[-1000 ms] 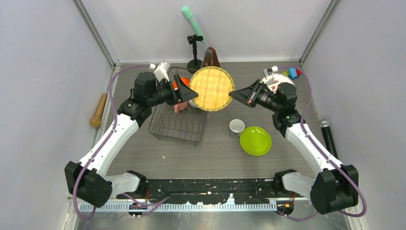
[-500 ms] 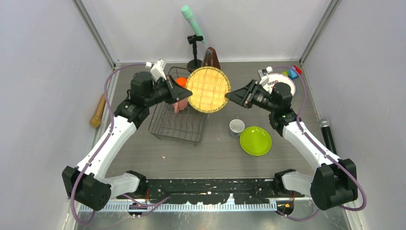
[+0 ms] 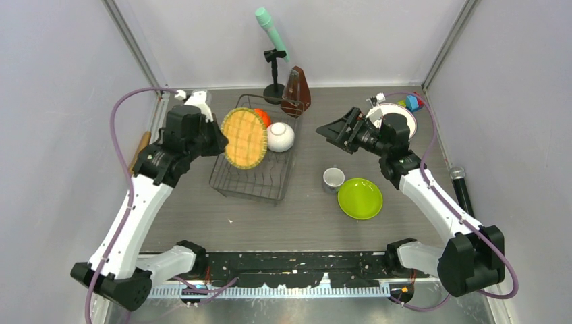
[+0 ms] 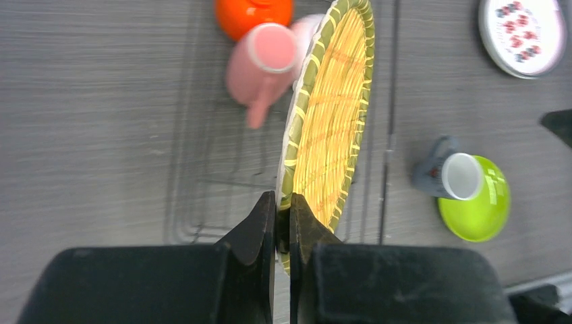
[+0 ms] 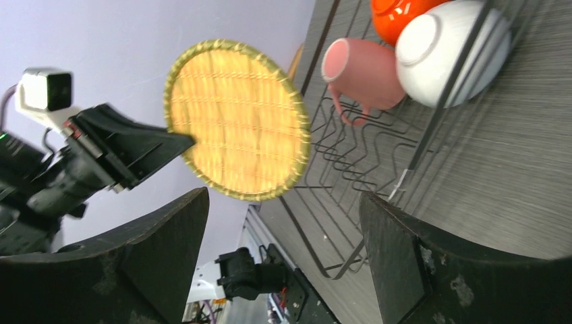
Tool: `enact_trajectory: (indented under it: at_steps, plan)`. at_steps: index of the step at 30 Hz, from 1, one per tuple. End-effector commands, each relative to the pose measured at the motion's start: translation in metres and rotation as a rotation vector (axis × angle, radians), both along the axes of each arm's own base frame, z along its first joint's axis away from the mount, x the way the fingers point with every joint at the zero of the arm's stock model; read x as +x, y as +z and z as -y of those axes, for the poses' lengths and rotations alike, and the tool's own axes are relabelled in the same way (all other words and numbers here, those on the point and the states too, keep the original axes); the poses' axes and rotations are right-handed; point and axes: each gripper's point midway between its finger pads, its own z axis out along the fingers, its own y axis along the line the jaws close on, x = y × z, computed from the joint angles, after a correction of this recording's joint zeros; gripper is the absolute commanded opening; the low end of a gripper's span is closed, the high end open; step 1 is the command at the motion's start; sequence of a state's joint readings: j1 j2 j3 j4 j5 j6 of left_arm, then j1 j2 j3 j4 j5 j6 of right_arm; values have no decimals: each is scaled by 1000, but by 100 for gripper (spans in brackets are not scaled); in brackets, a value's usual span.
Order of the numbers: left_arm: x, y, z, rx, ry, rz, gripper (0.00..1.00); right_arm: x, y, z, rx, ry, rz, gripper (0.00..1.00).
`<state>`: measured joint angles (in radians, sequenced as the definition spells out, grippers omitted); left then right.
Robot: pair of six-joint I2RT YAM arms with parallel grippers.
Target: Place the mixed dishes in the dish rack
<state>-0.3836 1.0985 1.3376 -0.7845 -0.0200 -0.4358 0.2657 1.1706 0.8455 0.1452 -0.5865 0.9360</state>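
Observation:
My left gripper (image 3: 220, 138) is shut on the rim of the tan woven plate (image 3: 244, 138), which hangs tilted on edge over the dish rack (image 3: 255, 181). The left wrist view shows both fingers (image 4: 283, 214) pinching that rim (image 4: 334, 115). In the rack lie a pink mug (image 4: 263, 64), an orange bowl (image 4: 253, 13) and a white bowl (image 3: 280, 136). Right of the rack, my right gripper (image 3: 328, 130) hangs open and holds nothing. A small white cup (image 3: 332, 179) and a lime-green plate (image 3: 360, 198) sit on the table. A white marked plate (image 3: 407, 120) lies behind the right arm.
A brown metronome (image 3: 297, 88) and a stand with a teal microphone (image 3: 273, 40) are behind the rack. A tan microphone (image 3: 139, 154) lies at the left wall, a black microphone (image 3: 461, 189) at the right. Toy blocks (image 3: 413, 102) sit far right.
The left gripper closed on the woven plate and the right gripper let go and opened. The left arm then swung the plate left and turned it on edge over the rack.

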Motion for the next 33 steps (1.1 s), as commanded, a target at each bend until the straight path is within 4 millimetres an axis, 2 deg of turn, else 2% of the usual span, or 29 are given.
enact_trajectory:
  at_steps: [1,6,10,16,25,33]
  plan:
    - [-19,30,-59,172,179,75,0,6,18,7,-43,-52,71,88]
    - [-26,30,-88,289,272,71,0,8,16,9,-48,-65,65,88]
    - [-20,29,-99,341,322,80,0,9,14,9,-52,-70,60,88]
    - [2,12,-93,375,322,64,0,7,15,12,-65,-78,65,88]
    - [27,-45,-84,439,289,-7,0,0,13,17,-97,-91,70,88]
    - [34,-60,-69,407,229,-15,0,1,8,18,-99,-88,62,88]
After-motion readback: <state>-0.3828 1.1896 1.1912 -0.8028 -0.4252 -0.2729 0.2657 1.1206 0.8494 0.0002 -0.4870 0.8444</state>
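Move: The left gripper already holds the woven plate by its edge. Its goal, the slots along the rack's left side, lies about 8 cm ahead, 7 cm to the left and 17 cm below. The pink mug in the rack is roughly 14 cm ahead, 4 cm right; the white bowl 14 cm ahead, 14 cm right; the orange bowl 20 cm ahead, 6 cm right, all about 20 cm lower. From the right hand, those slots lie some 35 cm left, 4 cm ahead, 15 cm below. Swing the left gripper about 9 cm left, bowing slightly back, clear of the pink mug towards the rack's left side, while rolling its left side up and turning it counter-clockwise, some 30 degrees in all. Then lower it about 8 cm, edging forward, to bring the plate down on edge at the left slots, and keep the grip shut. Let the open, empty right hand ease a couple of centimetres right and down. ##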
